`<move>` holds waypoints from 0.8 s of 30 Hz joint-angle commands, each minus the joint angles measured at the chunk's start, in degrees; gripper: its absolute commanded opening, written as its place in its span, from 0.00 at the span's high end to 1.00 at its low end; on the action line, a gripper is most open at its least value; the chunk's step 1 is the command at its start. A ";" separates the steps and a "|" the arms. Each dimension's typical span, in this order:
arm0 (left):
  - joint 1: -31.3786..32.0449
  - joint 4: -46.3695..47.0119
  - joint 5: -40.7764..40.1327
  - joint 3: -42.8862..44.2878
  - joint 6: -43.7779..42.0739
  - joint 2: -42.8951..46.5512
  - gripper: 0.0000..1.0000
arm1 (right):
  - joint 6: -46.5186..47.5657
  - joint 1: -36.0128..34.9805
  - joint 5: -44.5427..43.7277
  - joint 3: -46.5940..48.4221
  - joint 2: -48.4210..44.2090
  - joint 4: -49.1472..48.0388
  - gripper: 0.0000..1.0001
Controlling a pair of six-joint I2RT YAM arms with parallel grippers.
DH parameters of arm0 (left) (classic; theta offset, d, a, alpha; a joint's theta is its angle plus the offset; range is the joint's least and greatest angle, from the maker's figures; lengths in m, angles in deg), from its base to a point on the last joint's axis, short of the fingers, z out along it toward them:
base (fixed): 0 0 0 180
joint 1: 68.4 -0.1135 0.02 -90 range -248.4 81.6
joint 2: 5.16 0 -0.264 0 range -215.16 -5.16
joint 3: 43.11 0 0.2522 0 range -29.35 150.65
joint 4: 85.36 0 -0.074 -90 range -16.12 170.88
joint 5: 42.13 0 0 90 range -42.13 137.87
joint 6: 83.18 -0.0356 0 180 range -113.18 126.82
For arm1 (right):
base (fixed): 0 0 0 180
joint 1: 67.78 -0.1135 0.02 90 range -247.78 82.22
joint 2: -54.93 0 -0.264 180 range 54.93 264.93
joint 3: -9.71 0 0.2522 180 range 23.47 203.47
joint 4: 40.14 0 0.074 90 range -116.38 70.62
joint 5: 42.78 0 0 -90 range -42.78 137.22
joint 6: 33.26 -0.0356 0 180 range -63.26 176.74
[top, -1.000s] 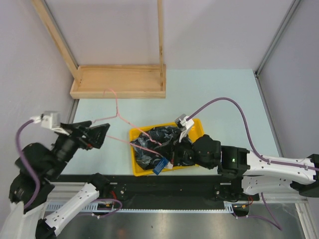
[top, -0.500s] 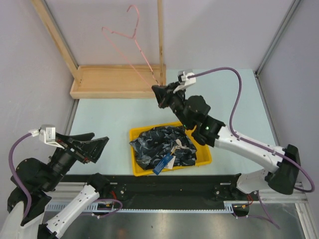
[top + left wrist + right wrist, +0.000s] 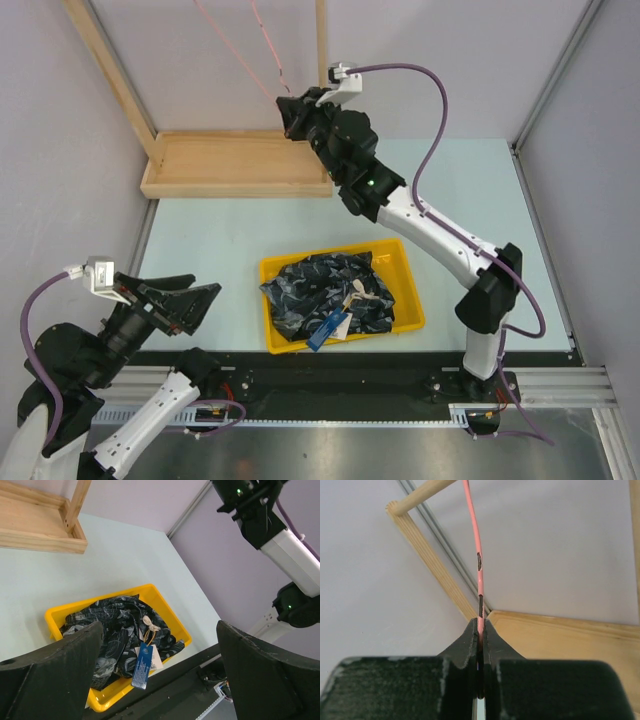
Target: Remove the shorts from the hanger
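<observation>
The black shorts [image 3: 325,295] with a pale wavy print lie bunched in the yellow tray [image 3: 408,290], paper tags on top; they also show in the left wrist view [image 3: 112,630]. My right gripper [image 3: 288,113] is raised high at the back and shut on the pink wire hanger [image 3: 262,45], which runs up out of the top view. In the right wrist view the wire [image 3: 476,550] rises from between the closed fingers. My left gripper [image 3: 200,300] is open and empty at the near left, apart from the tray.
A wooden rack with a flat base [image 3: 240,162] and upright posts [image 3: 112,75] stands at the back left, right by the hanger. The rack's top rod [image 3: 422,492] shows in the right wrist view. Grey walls close both sides.
My right arm has lifted the hanger, free of the shorts, up and back toward the wooden rack. The shorts stay in the tray. My left gripper has drawn back slightly.
</observation>
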 commanded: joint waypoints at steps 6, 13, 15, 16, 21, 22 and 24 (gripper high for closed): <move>-0.12 -0.67 1.04 0.79 0.92 0.29 0.00 | -15.32 5.50 4.83 17.56 8.40 15.34 1.00; -0.12 0.03 2.53 -0.44 1.53 0.29 0.00 | -22.71 10.07 9.13 19.15 9.38 23.18 1.00; -0.12 0.65 2.70 -0.79 1.71 0.20 0.00 | -23.16 10.43 9.32 18.98 9.38 25.20 1.00; -0.12 0.91 2.88 -1.22 1.97 0.20 0.00 | -23.25 10.43 9.23 18.45 8.94 25.47 1.00; -0.12 1.62 4.02 -1.76 2.41 -0.15 0.00 | -24.39 10.87 6.69 14.33 6.83 26.00 1.00; -0.12 1.70 4.02 -1.76 2.59 -0.15 0.00 | -24.66 10.87 6.16 12.49 6.48 25.91 1.00; -0.12 1.62 3.85 -1.76 2.59 -0.15 0.00 | -25.01 10.79 5.02 10.90 5.07 25.48 1.00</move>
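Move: The right hand already holds the empty pink hanger by a lower corner. The middle of the rack's top rod lies about 20 cm ahead of that hand, some 15 cm left and a little above, about 7 cm. The rack's right post stands 20 cm ahead and 5 cm to the right; the wooden tray lies 21 cm ahead, 15 cm left and some 46 cm below. From the left hand, the rod's middle is roughly 52 cm ahead, straight on, and 17 cm higher. Forward first, some 7 cm towards the rack, the right hand then veers right a few centimetres and sinks about 6 cm while its fingers tip down by just over 20 degrees, easing back slightly at the very end. The shut fingers keep their pinch on the hanger's corner, bringing its hook end down towards the right part of the rod. ##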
